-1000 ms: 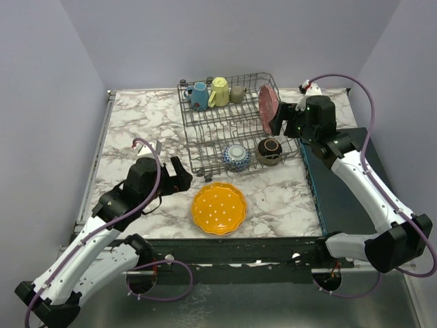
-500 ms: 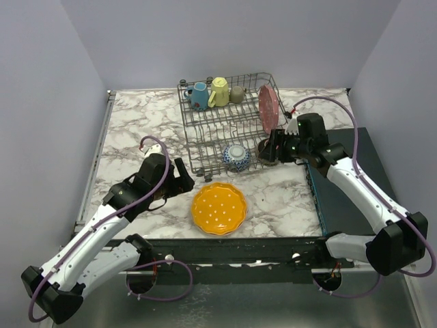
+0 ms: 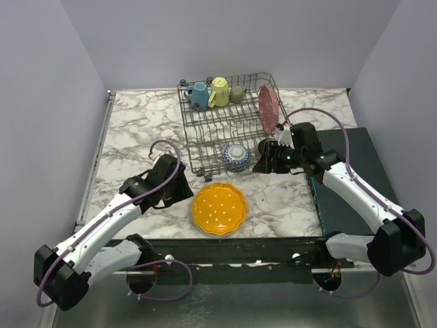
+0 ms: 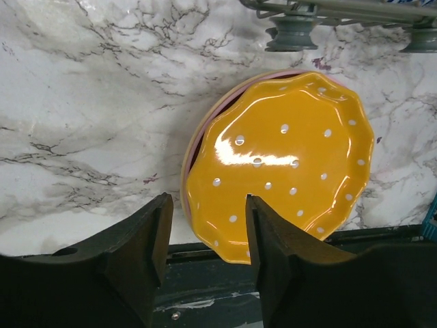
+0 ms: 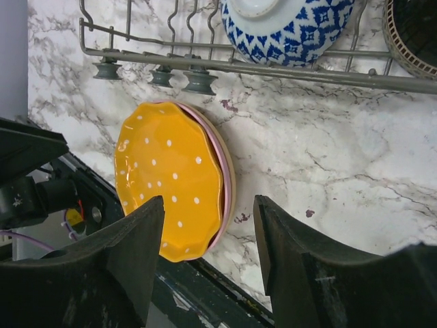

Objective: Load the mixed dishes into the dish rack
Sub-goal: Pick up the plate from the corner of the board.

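The scalloped orange-yellow plate (image 3: 218, 208) with white dots lies on the marble in front of the dish rack (image 3: 205, 130), stacked on a pink plate (image 5: 226, 171). My left gripper (image 3: 184, 188) is low at the stack's left edge. In the left wrist view its open jaws (image 4: 205, 205) frame the orange rim (image 4: 280, 160); I cannot tell if they touch it. My right gripper (image 3: 263, 164) hovers open by the rack's front right corner, looking down on the stack (image 5: 171, 181). The rack holds three mugs (image 3: 218, 91), a reddish upright plate (image 3: 268, 108), a blue-white bowl (image 3: 237, 156) and a dark brown bowl (image 3: 272, 146).
A dark flat box (image 3: 345, 191) lies along the table's right side under my right arm. The table's black front rail (image 3: 232, 244) runs just below the plate stack. The rack's front wire and feet (image 5: 273, 67) are close above the stack.
My left gripper has slid right up to the plate stack and its jaws have narrowed. My right arm has come down from the reddish plate to the rack's front corner, jaws narrowing too.
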Controlling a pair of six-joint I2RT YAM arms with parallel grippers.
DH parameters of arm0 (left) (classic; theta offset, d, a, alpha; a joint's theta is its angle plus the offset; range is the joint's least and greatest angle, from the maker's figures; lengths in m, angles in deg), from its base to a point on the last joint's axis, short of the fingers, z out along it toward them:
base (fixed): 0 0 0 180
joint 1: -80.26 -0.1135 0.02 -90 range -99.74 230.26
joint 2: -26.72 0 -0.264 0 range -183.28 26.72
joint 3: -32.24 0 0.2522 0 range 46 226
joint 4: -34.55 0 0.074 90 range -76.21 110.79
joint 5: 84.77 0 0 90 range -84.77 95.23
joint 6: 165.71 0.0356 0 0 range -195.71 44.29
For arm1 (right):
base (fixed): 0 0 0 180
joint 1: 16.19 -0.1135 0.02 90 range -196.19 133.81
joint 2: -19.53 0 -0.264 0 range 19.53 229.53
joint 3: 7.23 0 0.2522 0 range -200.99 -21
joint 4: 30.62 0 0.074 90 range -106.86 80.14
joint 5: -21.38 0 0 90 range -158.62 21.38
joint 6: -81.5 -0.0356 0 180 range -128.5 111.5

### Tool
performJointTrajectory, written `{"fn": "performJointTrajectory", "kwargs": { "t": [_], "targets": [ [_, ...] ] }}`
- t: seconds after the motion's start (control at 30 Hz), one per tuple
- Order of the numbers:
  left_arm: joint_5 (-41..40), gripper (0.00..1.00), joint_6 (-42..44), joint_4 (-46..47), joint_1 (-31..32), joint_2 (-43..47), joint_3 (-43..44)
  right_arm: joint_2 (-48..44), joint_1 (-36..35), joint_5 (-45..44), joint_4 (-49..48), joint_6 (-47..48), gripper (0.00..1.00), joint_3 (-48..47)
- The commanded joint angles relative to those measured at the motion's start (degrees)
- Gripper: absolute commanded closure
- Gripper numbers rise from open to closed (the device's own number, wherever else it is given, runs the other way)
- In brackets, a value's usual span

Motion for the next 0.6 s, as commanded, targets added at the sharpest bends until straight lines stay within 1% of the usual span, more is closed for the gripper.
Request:
{"fn": "performJointTrajectory", "kwargs": {
  "t": [0.0, 0.07, 0.2, 0.37, 0.57],
  "targets": [
    [1.81, 0.52, -1.60, 0.63, -0.28, -2.71, -1.75, -1.77, -0.59, 2.15, -0.88, -0.79, 0.40, 1.03],
    [1.87, 0.55, -1.75, 1.20, -0.28, -3.92, -2.16, -2.14, -0.74, 2.50, -0.84, -0.78, 0.40, 1.23],
    [1.96, 0.57, -1.70, 2.44, -0.28, -6.01, -2.69, -2.69, -0.97, 2.69, -1.01, -0.93, 0.40, 2.00],
    [2.69, 0.68, -1.21, 4.05, -0.28, -7.66, -3.66, -3.11, -1.14, 3.05, -1.19, -1.20, 0.41, 2.97],
    [4.38, 0.68, -1.20, 5.43, -0.29, -9.16, -4.88, -3.52, -1.20, 2.95, -1.19, -1.26, 0.41, 3.66]
  ]
}}
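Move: The orange plate's middle lies about 8 cm to the right of my left hand, 1 cm ahead and 8 cm below, so I am over its left rim. A pink plate sits under it, shifted about 1 cm out and left. The dish rack's near left corner is some 13 cm ahead and 1 cm right; the blue bowl is 17 cm ahead and 13 cm right. From my right hand the orange plate is about 12 cm left, 7 cm back and 12 cm below. I lower my left hand almost straight down, about 4.5 cm, towards the left rim of the orange plate, slowing as I near it. On the way I tip the fingers roughly 8 degrees steeper and narrow them from about half open to a third, still apart and empty. My right hand, also empty, eases back about 1.5 cm. ##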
